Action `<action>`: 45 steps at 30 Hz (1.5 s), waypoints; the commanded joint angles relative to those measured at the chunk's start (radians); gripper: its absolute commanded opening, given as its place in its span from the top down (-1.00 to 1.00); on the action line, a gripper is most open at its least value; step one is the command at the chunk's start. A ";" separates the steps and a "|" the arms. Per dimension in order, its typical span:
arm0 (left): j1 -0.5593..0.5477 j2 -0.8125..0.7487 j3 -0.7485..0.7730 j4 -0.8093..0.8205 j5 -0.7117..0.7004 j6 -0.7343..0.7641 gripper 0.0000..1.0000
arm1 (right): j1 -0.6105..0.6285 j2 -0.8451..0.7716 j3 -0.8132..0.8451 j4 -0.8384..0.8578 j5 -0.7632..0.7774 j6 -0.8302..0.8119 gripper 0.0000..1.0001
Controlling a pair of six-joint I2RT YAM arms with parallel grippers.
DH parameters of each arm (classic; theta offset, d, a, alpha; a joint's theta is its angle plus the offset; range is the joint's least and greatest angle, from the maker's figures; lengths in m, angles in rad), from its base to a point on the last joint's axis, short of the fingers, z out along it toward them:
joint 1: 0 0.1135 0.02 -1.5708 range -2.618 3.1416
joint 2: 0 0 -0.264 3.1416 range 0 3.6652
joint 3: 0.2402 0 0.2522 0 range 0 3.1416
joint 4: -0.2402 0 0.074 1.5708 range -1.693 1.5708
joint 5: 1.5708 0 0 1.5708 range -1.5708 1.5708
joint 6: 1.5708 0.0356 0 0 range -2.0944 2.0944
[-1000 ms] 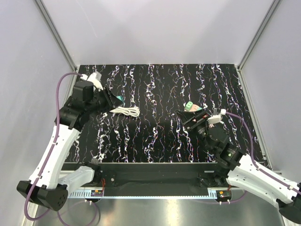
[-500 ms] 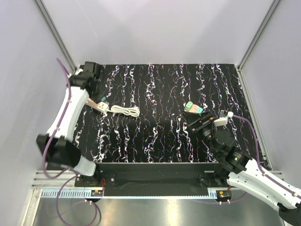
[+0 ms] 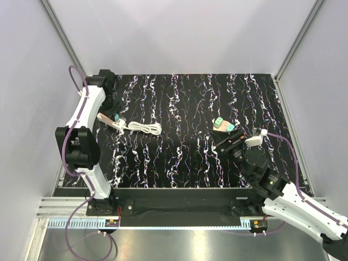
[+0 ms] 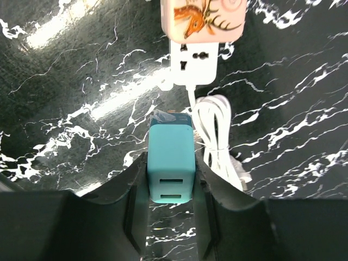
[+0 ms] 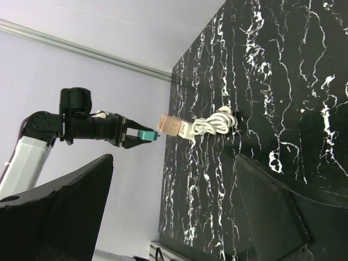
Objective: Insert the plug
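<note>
My left gripper (image 4: 171,182) is shut on a teal plug (image 4: 171,157), gripping its two sides, with the prongs pointing away from the camera. Just beyond the plug lies the power strip (image 4: 193,60), white with a pink deer-print end and one socket face showing. In the top view the left gripper (image 3: 113,110) hangs at the far left over the strip (image 3: 120,126), with the plug (image 3: 116,117) a little short of it. The right wrist view shows the plug (image 5: 145,134) close to the strip's end (image 5: 173,125), apart from it. My right gripper (image 3: 230,142) is open and holds nothing.
A coiled white cable (image 3: 145,128) runs from the strip toward the middle. A small green and pink adapter (image 3: 223,124) lies just beyond the right gripper. The left wall and corner post (image 3: 65,49) stand close to the left arm.
The left arm swung back into the far left corner, carrying the plug from beside the cable coil to the strip's socket end. The right gripper shifted slightly.
</note>
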 commanded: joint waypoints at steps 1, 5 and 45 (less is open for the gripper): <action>0.026 0.014 0.047 0.003 0.011 -0.029 1.00 | 0.005 0.021 0.041 0.011 0.047 -0.013 -0.99; 0.060 0.050 0.043 0.029 0.041 -0.003 1.00 | 0.008 0.032 0.048 0.013 0.042 -0.017 -0.99; 0.099 0.192 -0.002 0.143 0.106 0.107 1.00 | 0.005 0.024 0.041 0.015 0.052 -0.020 -0.99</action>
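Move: The left hand holds the teal plug pointing down, with the power strip's free outlet about 4 cm ahead, 1 cm to its left and some 11 cm below. The pink deer adapter, already in the strip, stands roughly 7 cm ahead and 5 cm left, its middle about 8 cm lower; the coiled white cord lies some 9 cm right, 2 cm ahead and 13 cm down. From the idle right hand the outlet is roughly 20 cm ahead, 50 cm left and 21 cm below. Still gripping the teal plug, the left hand sinks about 6 cm towards the strip while easing some 3 cm forward and 2 cm left, bringing the plug in beside the pink adapter. Most of the leftward shift comes early, then the drop pauses briefly before continuing more slowly and almost straight down; the wrist tilts only about 5 degrees and the fingers keep their hold, though contact between plug and outlet can't be seen. ##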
